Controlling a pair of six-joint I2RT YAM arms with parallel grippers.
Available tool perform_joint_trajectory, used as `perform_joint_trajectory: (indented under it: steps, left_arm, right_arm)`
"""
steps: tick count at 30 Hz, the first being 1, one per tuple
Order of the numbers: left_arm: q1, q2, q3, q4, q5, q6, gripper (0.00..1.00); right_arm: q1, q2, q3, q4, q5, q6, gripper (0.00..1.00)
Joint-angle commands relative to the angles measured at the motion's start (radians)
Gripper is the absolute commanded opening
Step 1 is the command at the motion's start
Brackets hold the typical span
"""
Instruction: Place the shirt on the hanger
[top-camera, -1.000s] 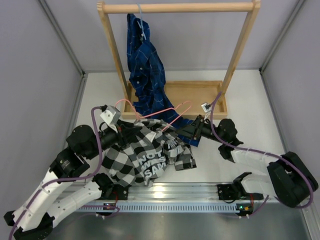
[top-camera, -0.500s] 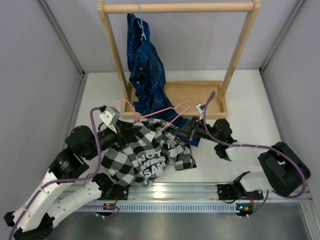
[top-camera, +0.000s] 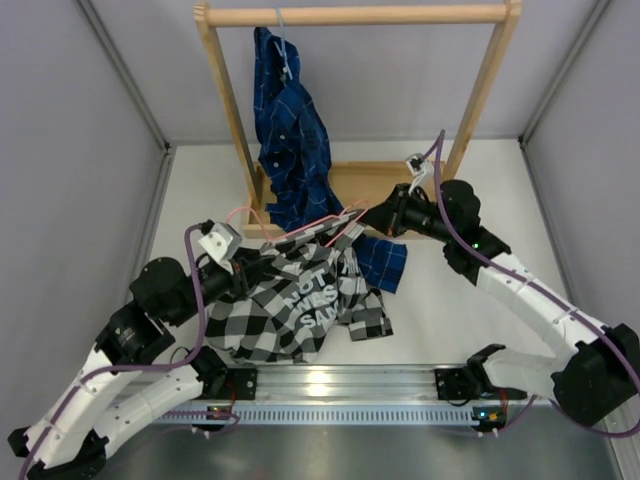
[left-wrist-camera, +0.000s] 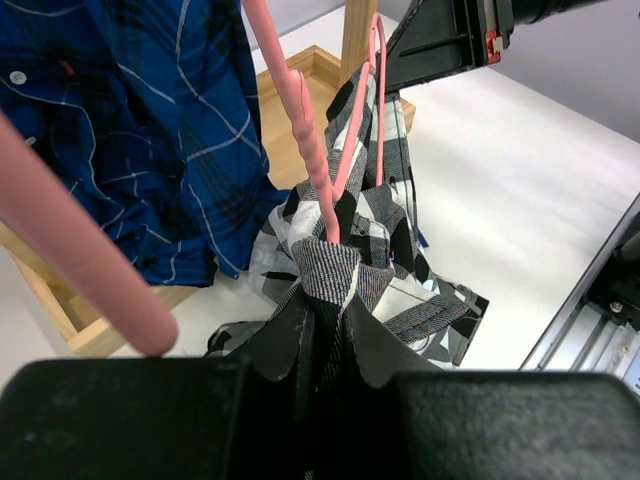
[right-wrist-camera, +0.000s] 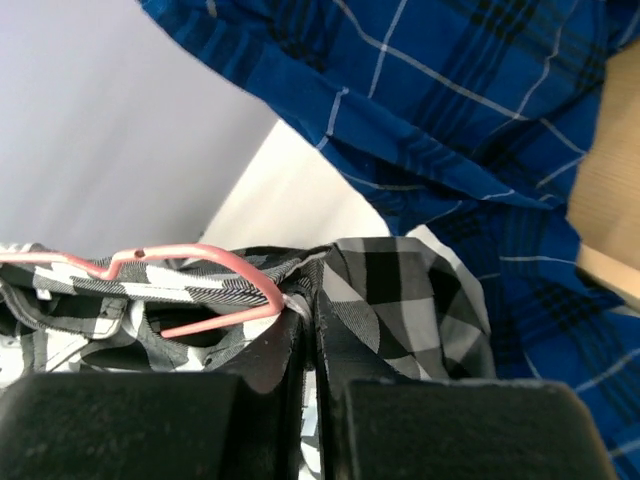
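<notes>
The black-and-white checked shirt (top-camera: 295, 305) lies bunched on the table with its white lettering facing up. The pink wire hanger (top-camera: 318, 222) is partly threaded into it, and its hook pokes out near the left arm. My left gripper (top-camera: 245, 265) is shut on a fold of the shirt (left-wrist-camera: 400, 215), with the hanger (left-wrist-camera: 310, 150) rising just in front of its fingertips (left-wrist-camera: 335, 335). My right gripper (top-camera: 365, 218) is shut on the shirt's far edge (right-wrist-camera: 400, 290), right beside the hanger's curved shoulder end (right-wrist-camera: 215, 258), and holds it raised.
A wooden rack (top-camera: 225, 110) stands at the back with a tray-like base (top-camera: 410, 185). A dark blue plaid shirt (top-camera: 290, 130) hangs from its bar on a light blue hanger, draping down just behind the grippers. A metal rail (top-camera: 350, 385) runs along the near edge.
The right gripper has shut on the shirt's edge and swung up and back toward the rack. The shirt and the hanger's right end were pulled along with it. The left gripper kept its grip.
</notes>
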Motion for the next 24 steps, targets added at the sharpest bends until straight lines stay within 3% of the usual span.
perform_joint_trajectory:
  steps: [1, 6, 10, 18, 24]
  left_arm:
    - [0.000, -0.021, -0.010, -0.027, -0.026, 0.033, 0.00]
    - [-0.004, 0.013, -0.010, -0.028, -0.109, 0.031, 0.00]
    - [-0.007, 0.041, -0.003, -0.028, -0.123, 0.058, 0.00]
    - [-0.021, 0.021, 0.005, -0.045, -0.101, 0.071, 0.00]
    - [-0.024, 0.039, 0.010, -0.063, -0.066, 0.069, 0.00]
  right_arm:
    - [-0.065, 0.040, 0.161, -0.297, 0.237, -0.147, 0.00]
    - [-0.065, 0.152, 0.398, -0.511, 0.395, -0.268, 0.00]
    - [-0.067, 0.228, 0.529, -0.581, 0.446, -0.302, 0.00]
    - [-0.073, 0.307, 0.647, -0.563, 0.567, -0.342, 0.00]
    - [-0.070, 0.282, 0.658, -0.512, 0.478, -0.362, 0.00]
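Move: The right hand already pinches the black-and-white shirt at the pink hanger's far end, whose tip lies about 1 cm ahead and 2 cm to its left. The rack's tray is centred roughly 18 cm ahead, 2 cm left and 24 cm below, with the blue shirt's hanging body some 12 cm ahead, 13 cm left and 12 cm lower. From the left hand, pinching the hanger's neck, that tip is about 13 cm ahead, 19 cm right and 4 cm below. Draw the right gripper forward about 6 cm towards the rack, easing up some 2 cm, while dipping its fingers by roughly 20 degrees; keep the shirt's shoulder pinched at the hanger's end. Follow with the closed left gripper, bringing the hanger's neck some 2.5 cm forward and then holding there, so that the two hands draw slightly apart. ##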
